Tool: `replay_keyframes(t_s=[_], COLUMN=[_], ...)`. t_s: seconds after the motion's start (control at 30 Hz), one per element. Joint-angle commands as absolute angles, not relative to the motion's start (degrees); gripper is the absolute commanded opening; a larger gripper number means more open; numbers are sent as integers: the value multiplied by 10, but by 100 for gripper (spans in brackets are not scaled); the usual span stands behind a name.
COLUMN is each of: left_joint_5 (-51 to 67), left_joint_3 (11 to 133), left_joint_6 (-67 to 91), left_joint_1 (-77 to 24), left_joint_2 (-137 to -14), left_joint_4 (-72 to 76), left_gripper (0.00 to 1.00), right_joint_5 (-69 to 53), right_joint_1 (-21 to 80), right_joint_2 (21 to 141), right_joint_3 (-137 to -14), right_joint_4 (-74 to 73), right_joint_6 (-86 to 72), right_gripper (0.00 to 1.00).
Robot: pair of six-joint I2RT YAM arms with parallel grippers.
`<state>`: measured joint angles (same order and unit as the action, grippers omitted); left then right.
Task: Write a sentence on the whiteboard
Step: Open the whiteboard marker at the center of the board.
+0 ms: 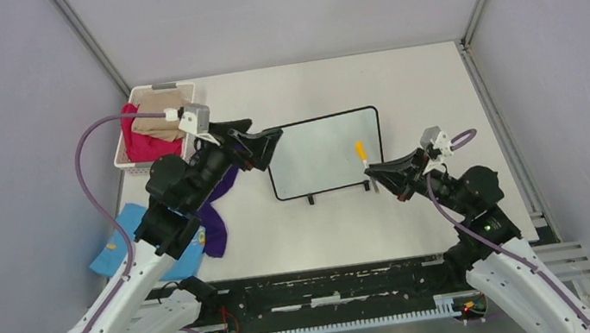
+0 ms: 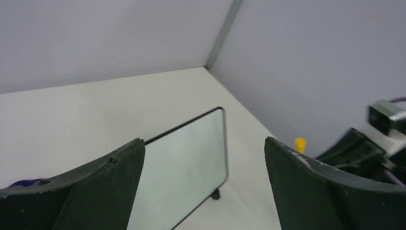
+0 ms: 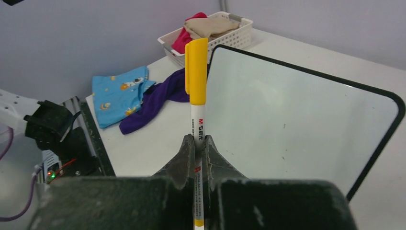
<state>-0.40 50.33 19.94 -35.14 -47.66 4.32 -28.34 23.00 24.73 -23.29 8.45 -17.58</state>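
The whiteboard (image 1: 325, 154) lies mid-table, black-framed with two small feet on its near edge; its white face is bare and no sentence shows on it. My right gripper (image 1: 371, 176) is at the board's near right corner, shut on a white marker (image 1: 361, 154) with a yellow cap. In the right wrist view the fingers (image 3: 197, 139) pinch the marker (image 3: 197, 72) by its barrel, the capped end pointing out over the whiteboard (image 3: 297, 120). My left gripper (image 1: 264, 143) hangs open by the board's left edge, with nothing between its fingers. The left wrist view shows the whiteboard (image 2: 186, 163) beyond the gripper (image 2: 203, 140).
A white basket (image 1: 138, 97) of red and beige clothes stands at the back left. A blue cloth (image 1: 115, 244) and a purple cloth (image 1: 214, 221) lie at the table's left edge under the left arm. A black rail (image 1: 326, 288) runs along the near edge.
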Motion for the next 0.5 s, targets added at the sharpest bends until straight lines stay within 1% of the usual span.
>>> replay_keyframes(t_s=[0.0, 0.1, 0.27, 0.47], left_joint_5=[261, 291, 301, 322], left_joint_3=[499, 476, 486, 483], left_joint_6=[302, 354, 368, 345], left_joint_1=[-354, -359, -374, -394], left_joint_2=[-496, -504, -514, -531], left_joint_4=[128, 178, 188, 191], left_gripper=[100, 100, 100, 100], right_joint_5=[-350, -340, -253, -197], right_joint_1=[247, 279, 359, 444], right_joint_2=[259, 294, 324, 373], right_joint_3=[-203, -187, -188, -199], right_joint_4=[279, 364, 403, 459], right_joint_6=[-271, -305, -286, -284], right_gripper=[0, 0, 0, 0])
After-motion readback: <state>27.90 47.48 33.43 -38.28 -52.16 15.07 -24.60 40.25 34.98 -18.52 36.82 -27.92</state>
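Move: The capped marker stands roughly upright in the right hand's shut fingers; that hand is bound for the left hand's open fingers, about 21 cm to its left, 8 ahead and 11 above. The whiteboard's middle is some 17 cm ahead of it, 8 left and 23 below, the near right board clip 7 ahead, 3 right. From the left hand the marker cap is about 21 cm right, 7 back and 5 below, the whiteboard 9 ahead, 13 right and 34 below. Still pinching the marker by its barrel, the right hand carries it left towards the left gripper, about 6 cm, drawing back some 4 and rising 3 as it swings and rolls a little. The left hand, fingers staying wide open, comes to meet the marker, going right and back by about 8 cm each way at nearly constant height, and swings some 30 degrees clockwise until its fingers point mostly rightward. ##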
